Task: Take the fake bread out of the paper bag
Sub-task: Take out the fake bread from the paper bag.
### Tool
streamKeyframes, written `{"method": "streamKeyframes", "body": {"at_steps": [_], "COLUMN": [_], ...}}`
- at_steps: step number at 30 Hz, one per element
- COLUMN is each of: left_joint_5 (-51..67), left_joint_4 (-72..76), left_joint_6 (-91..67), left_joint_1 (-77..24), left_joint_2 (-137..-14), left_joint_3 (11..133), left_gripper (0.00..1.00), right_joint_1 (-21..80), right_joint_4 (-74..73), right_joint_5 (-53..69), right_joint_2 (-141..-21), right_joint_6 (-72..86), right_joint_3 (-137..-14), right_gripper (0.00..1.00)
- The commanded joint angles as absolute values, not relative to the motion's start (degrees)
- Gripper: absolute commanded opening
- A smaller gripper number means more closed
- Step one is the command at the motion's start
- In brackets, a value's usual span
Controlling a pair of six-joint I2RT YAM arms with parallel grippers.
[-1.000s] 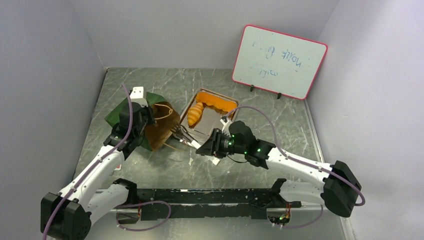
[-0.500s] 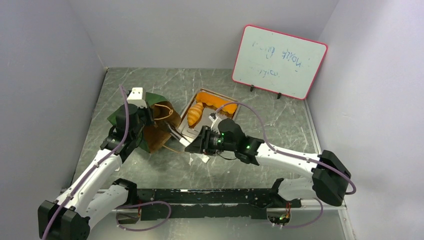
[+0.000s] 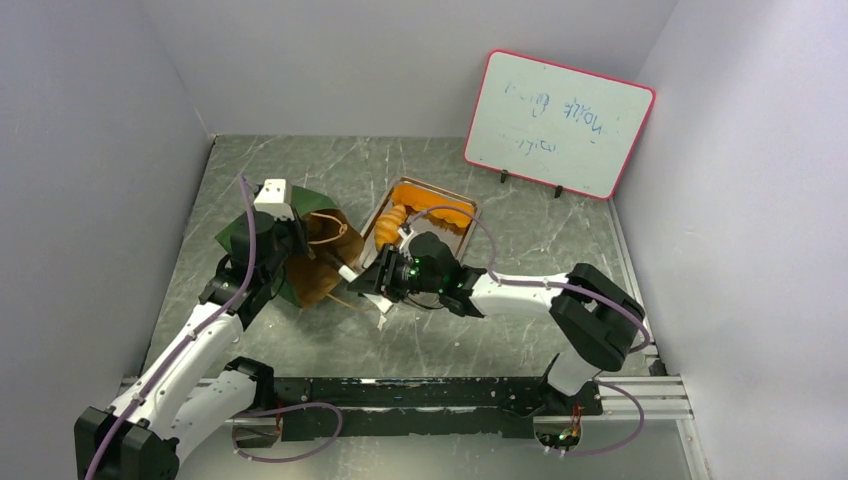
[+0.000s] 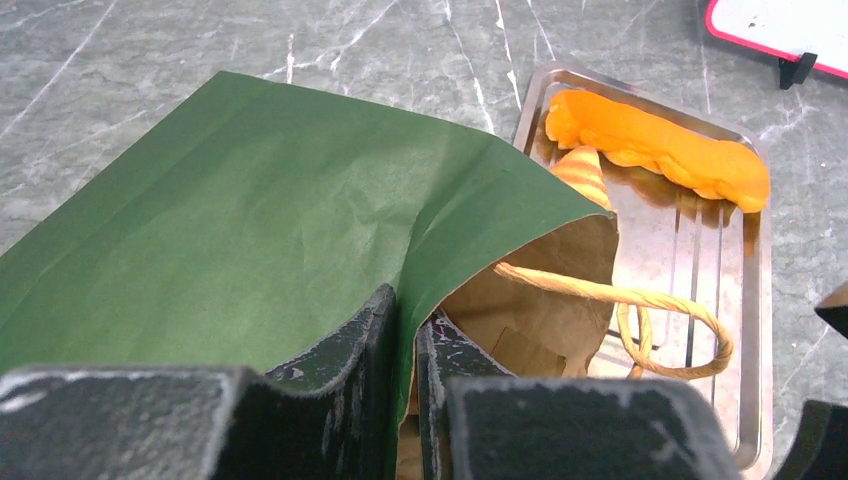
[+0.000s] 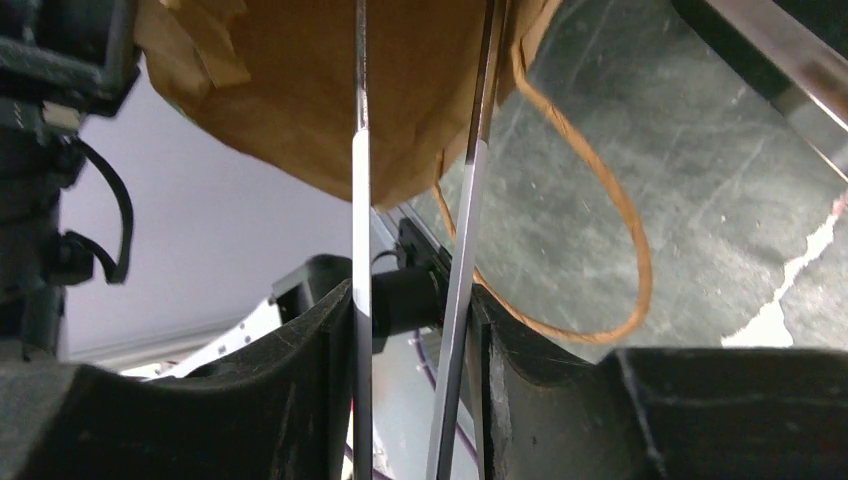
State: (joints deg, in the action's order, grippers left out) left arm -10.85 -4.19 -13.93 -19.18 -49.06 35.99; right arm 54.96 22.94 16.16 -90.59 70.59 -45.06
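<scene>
The paper bag (image 3: 243,232) lies on its side, green outside, its brown mouth facing right. My left gripper (image 4: 408,312) is shut on the bag's upper rim (image 4: 470,210), one finger outside and one inside. My right gripper (image 5: 412,320) holds metal tongs (image 5: 361,150), whose two arms stand apart and reach into the bag's brown mouth (image 5: 300,90). In the top view the right gripper (image 3: 375,281) sits just right of the bag. Two orange fake bread pieces, a croissant (image 3: 392,222) and a long loaf (image 4: 660,150), lie in a metal tray (image 4: 700,260). The bag's inside is partly visible.
The bag's twisted brown handles (image 4: 620,300) hang loose at its mouth, one loop (image 5: 620,220) over the table. A whiteboard with a red rim (image 3: 558,125) stands at the back right. Grey walls close in the left, back and right sides.
My right arm has swung left and carried the tongs from beside the tray into the bag's mouth. The left gripper has kept its hold on the rim.
</scene>
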Motion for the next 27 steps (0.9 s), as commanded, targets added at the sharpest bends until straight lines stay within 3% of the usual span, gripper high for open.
{"method": "streamKeyframes", "body": {"at_steps": [1,8,27], "left_joint_5": [-9.70,-10.20,-8.70], "left_joint_4": [-3.14,-1.62,2.66], "left_joint_6": [-15.24,-17.18,-18.63], "left_joint_1": [-18.81,-18.81,-18.90], "left_joint_2": [-48.20,-48.52,-51.06], "left_joint_3": [35.39,33.74,31.64], "left_gripper": [0.07,0.07,0.07], "right_joint_1": [53.43,51.64,49.90], "right_joint_4": [32.69,39.08,36.70], "right_joint_5": [16.46,16.17,17.92], "right_joint_2": [-92.86,-96.39,-105.88], "right_joint_6": [75.20,80.80,83.18], "right_joint_3": [-47.32,-46.76,-56.45], "right_gripper": [0.40,0.41,0.44]}}
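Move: The right hand, holding the tongs, has the paper bag's mouth about 6 cm ahead, 8 cm to its left and slightly below. From that hand, the striped bread on the tray lies some 13 cm ahead and 6 cm right, the orange bread 17 cm ahead and 15 cm right, both roughly 10 cm lower. From the left hand, already gripping the rim, the mouth's middle is about 2 cm back, 6 cm right and 8 cm below. Right hand carries the tongs about 7 cm forward, some left, towards the bag mouth; left lowers its pinched rim. ##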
